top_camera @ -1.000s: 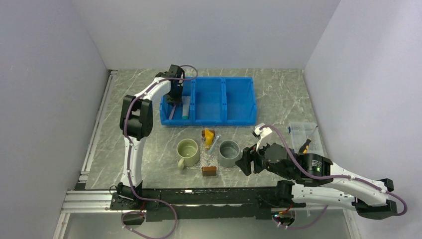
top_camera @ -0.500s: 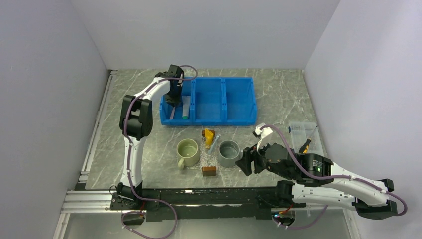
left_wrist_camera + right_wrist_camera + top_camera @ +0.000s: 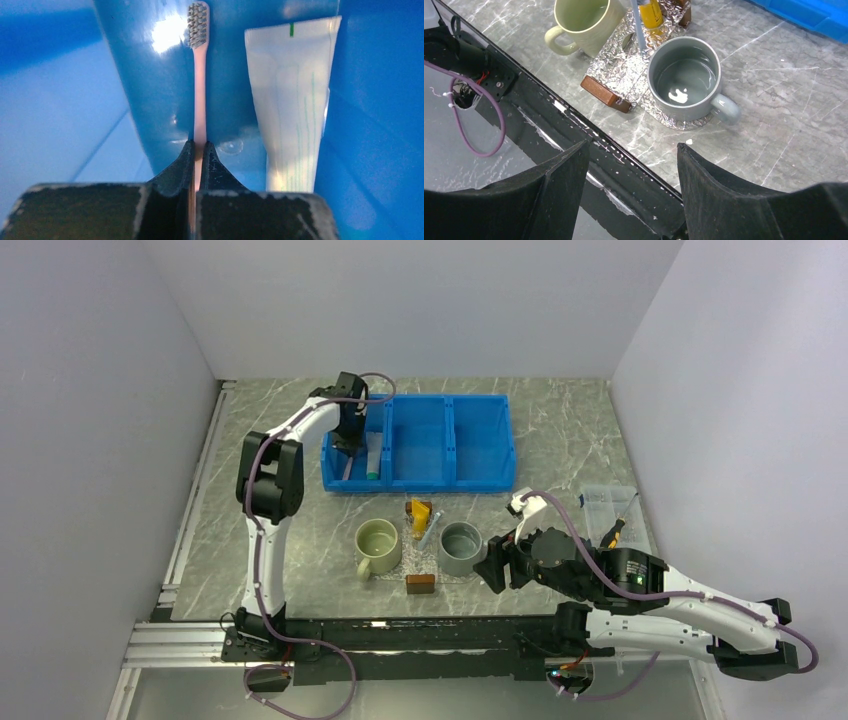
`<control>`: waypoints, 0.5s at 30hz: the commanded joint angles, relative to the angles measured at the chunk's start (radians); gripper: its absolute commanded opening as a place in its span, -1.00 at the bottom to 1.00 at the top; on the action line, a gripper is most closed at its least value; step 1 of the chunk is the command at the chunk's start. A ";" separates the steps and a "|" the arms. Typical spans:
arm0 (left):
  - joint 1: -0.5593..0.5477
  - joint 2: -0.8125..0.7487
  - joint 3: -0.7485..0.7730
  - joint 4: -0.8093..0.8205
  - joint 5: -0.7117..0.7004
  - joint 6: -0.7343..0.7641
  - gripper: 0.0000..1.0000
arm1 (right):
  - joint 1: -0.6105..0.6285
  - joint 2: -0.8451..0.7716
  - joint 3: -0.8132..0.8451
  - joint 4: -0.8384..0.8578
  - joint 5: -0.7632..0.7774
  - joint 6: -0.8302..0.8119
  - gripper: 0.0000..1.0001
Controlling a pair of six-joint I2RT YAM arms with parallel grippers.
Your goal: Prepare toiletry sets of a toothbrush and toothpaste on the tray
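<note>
A pink toothbrush (image 3: 200,90) lies in the left compartment of the blue bin (image 3: 478,443), bristles pointing away from me. My left gripper (image 3: 200,146) is shut on its handle. Beside it on the right lies a white toothpaste (image 3: 290,100) with a teal cap (image 3: 372,476). The glittery tray (image 3: 428,558) sits between two mugs. On it lie a yellow toothpaste (image 3: 422,512) and a pale blue toothbrush (image 3: 428,532). My right gripper (image 3: 492,565) hovers open and empty near the table's front edge, right of the tray (image 3: 619,75).
A green mug (image 3: 378,545) stands left of the tray and a grey mug (image 3: 461,547) stands on its right end. A brown block (image 3: 420,583) lies at the tray's near edge. A small clear box (image 3: 607,508) sits at the right.
My left gripper has closed onto the pink toothbrush's handle inside the bin. The right arm has not moved.
</note>
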 commanded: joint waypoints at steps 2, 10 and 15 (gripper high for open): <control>-0.003 -0.130 -0.033 0.010 0.030 -0.024 -1.00 | 0.000 0.003 0.033 0.019 0.007 -0.004 0.34; -0.002 -0.257 -0.051 0.020 0.028 -0.029 -1.00 | 0.000 0.006 0.043 0.029 0.006 -0.009 0.34; -0.002 -0.340 -0.063 0.015 0.038 -0.022 -1.00 | 0.000 0.022 0.065 0.046 0.002 -0.027 0.34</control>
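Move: The pink toothbrush is already pinched in the left hand, low in the crate's left compartment. The foil tray it is meant for lies about 29 cm back and 16 cm to that hand's right, roughly level in height. The white toothpaste lies level with the hand, 5 cm right; the yellow toothpaste is some 20 cm back and 15 cm right, the green mug 28 cm back and 7 cm right. From the idle right hand, the tray lies about 8 cm ahead, 12 cm left and 20 cm below. The pink toothbrush is drawn up out of the crate's left compartment by the left hand, which first slips back about a centimetre, then rises nearly straight up, gathering speed, for about 10 cm. The shut fingers keep their pinch on the handle while the wrist tips their points some 10 degrees outward, away from the base. ##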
